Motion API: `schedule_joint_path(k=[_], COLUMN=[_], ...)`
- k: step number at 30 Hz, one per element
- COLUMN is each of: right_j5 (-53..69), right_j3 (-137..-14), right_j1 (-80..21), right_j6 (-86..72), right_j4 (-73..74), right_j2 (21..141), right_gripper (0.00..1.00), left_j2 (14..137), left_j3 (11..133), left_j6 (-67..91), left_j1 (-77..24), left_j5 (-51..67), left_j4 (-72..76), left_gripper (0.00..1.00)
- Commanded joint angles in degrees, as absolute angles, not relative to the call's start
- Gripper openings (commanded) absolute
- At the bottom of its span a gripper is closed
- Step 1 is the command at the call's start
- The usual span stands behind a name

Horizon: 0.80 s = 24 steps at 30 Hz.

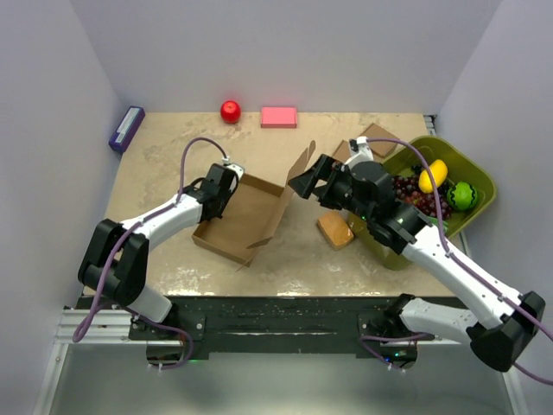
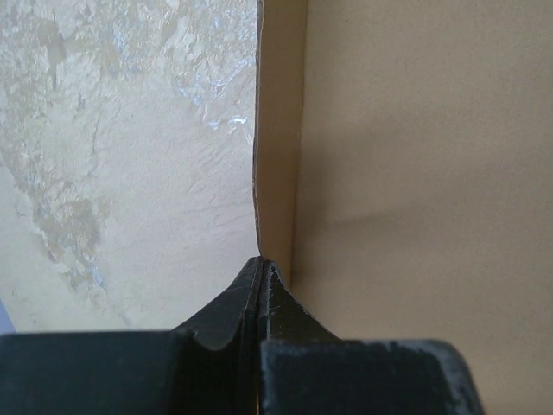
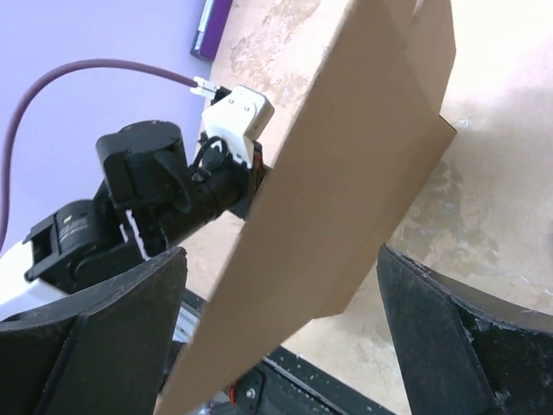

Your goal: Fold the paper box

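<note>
The paper box (image 1: pixel 246 216) lies half-formed in the middle of the table, a brown cardboard tray with raised walls. My left gripper (image 1: pixel 226 186) is shut on the box's left wall; in the left wrist view the wall's edge (image 2: pixel 278 130) runs down into the closed fingertips (image 2: pixel 270 278). At the box's right side a tall flap (image 1: pixel 301 166) stands up. My right gripper (image 1: pixel 304 183) is open and straddles it. In the right wrist view the flap (image 3: pixel 346 173) passes between the wide-apart fingers (image 3: pixel 112 328), apart from both.
A green bin (image 1: pixel 480 183) with grapes and other fruit sits at the right, under my right arm. A small brown block (image 1: pixel 335 230) lies beside it and a small brown box (image 1: pixel 378 138) behind. At the back wall are a red apple (image 1: pixel 230 111), a pink block (image 1: pixel 278 117) and a purple item (image 1: pixel 126 128).
</note>
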<state>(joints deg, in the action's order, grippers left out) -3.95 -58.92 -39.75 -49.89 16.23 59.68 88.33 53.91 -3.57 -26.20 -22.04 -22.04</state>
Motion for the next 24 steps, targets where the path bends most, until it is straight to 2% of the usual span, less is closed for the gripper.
schedule_joint_path(k=[1,4,7,8,9,10,11,12,13,14,15,16,17,18,21,22,24], right_j5=[-4.57,-6.23,-8.87,-9.4,-10.8,-11.42,-12.03,-12.48,-12.22,-11.78,-11.6,-11.17,-10.81,-10.64,-9.23,-8.1,-6.51], right_j3=[-64.68,-69.42,-72.76,-73.56,-74.35,-75.57,-76.37,-77.07,-78.91,-79.8,-80.85,-82.95,-83.93,-85.15,-89.99,-92.35,-95.17], right_j1=[-39.99,-40.17,-40.25,-40.17,-40.17,-40.25,-40.25,-40.25,-40.17,-40.25,-40.17,-40.17,-40.17,-40.17,-40.17,-40.08,-40.08], right_j6=[-47.82,-45.8,-42.91,-42.11,-41.32,-39.83,-39.03,-38.24,-36.49,-35.43,-34.46,-32.97,-32.26,-30.95,-26.49,-24.72,-17.89], right_j4=[15.28,18.7,24.84,26.35,27.67,29.69,30.49,31.11,32.07,32.43,32.87,33.31,33.48,33.75,34.89,34.98,35.24], right_j2=[63.89,67.14,70.22,70.92,71.8,72.33,72.68,73.56,74.17,74.79,76.54,77.34,78.39,79.36,83.57,85.85,88.23], right_gripper=[0.93,0.9,0.77,0.68,0.64,0.61,0.53,0.49,0.46,0.39,0.29,0.25,0.23,0.16,0.07,0.01,0.0], left_j2=[86.48,86.22,85.35,84.99,84.64,83.77,83.32,82.8,81.66,80.95,80.25,78.59,77.79,76.91,73.13,71.38,68.4], left_j3=[56.34,56.34,56.51,56.43,56.51,56.43,56.43,56.51,56.6,56.86,56.87,56.87,56.95,56.95,57.56,58.0,59.15], left_j6=[-2.37,-2.29,-2.02,-2.02,-1.93,-1.93,-1.93,-1.93,-1.93,-1.93,-2.02,-2.11,-2.2,-2.37,-2.55,-2.11,-1.06], left_j1=[-25.84,-25.84,-25.84,-25.84,-25.84,-25.84,-25.84,-25.84,-25.84,-25.84,-25.84,-25.84,-25.75,-25.75,-24.61,-23.83,-20.23], left_j5=[-20.13,-20.04,-19.95,-19.78,-19.6,-19.6,-19.69,-19.86,-20.3,-20.65,-21.0,-21.88,-22.32,-22.76,-20.93,-16.22,-10.23], left_j4=[-22.5,-22.68,-22.85,-22.85,-22.76,-22.76,-22.68,-22.5,-22.41,-22.15,-21.8,-21.45,-20.66,-20.22,-17.85,-17.23,-14.69], left_gripper=[0.0,0.0,0.0,0.04,0.09,0.24,0.33,0.4,0.53,0.57,0.61,0.67,0.69,0.71,0.79,0.81,0.83])
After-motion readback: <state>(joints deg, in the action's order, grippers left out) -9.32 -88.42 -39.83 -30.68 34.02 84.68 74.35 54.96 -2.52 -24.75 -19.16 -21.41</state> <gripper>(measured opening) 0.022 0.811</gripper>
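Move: The right hand stands open around the upright lid of the box; the lid's middle is about 4 cm ahead, 6 cm to its left and 12 cm below. The tray lies roughly 6 cm ahead, 17 cm left and 25 cm below, and the orange sponge 3 cm ahead, 10 cm right and 26 cm below. The left hand pinches the tray's left wall: the tray's middle is level with it, 9 cm right and 3 cm lower, the lid's middle also level, about 18 cm right and 9 cm higher. The right hand pushes about 7 cm forward and a little left along the standing lid, rolling some 25 degrees so that its left side sinks, while its wide-open fingers close until they pinch the lid's thin cardboard edge. The left hand at first stays put with its pinch on the tray's left wall, then opens its fingers wide, lets go and rises about 9 cm clear of the tray, its fingers tipping up slightly. ##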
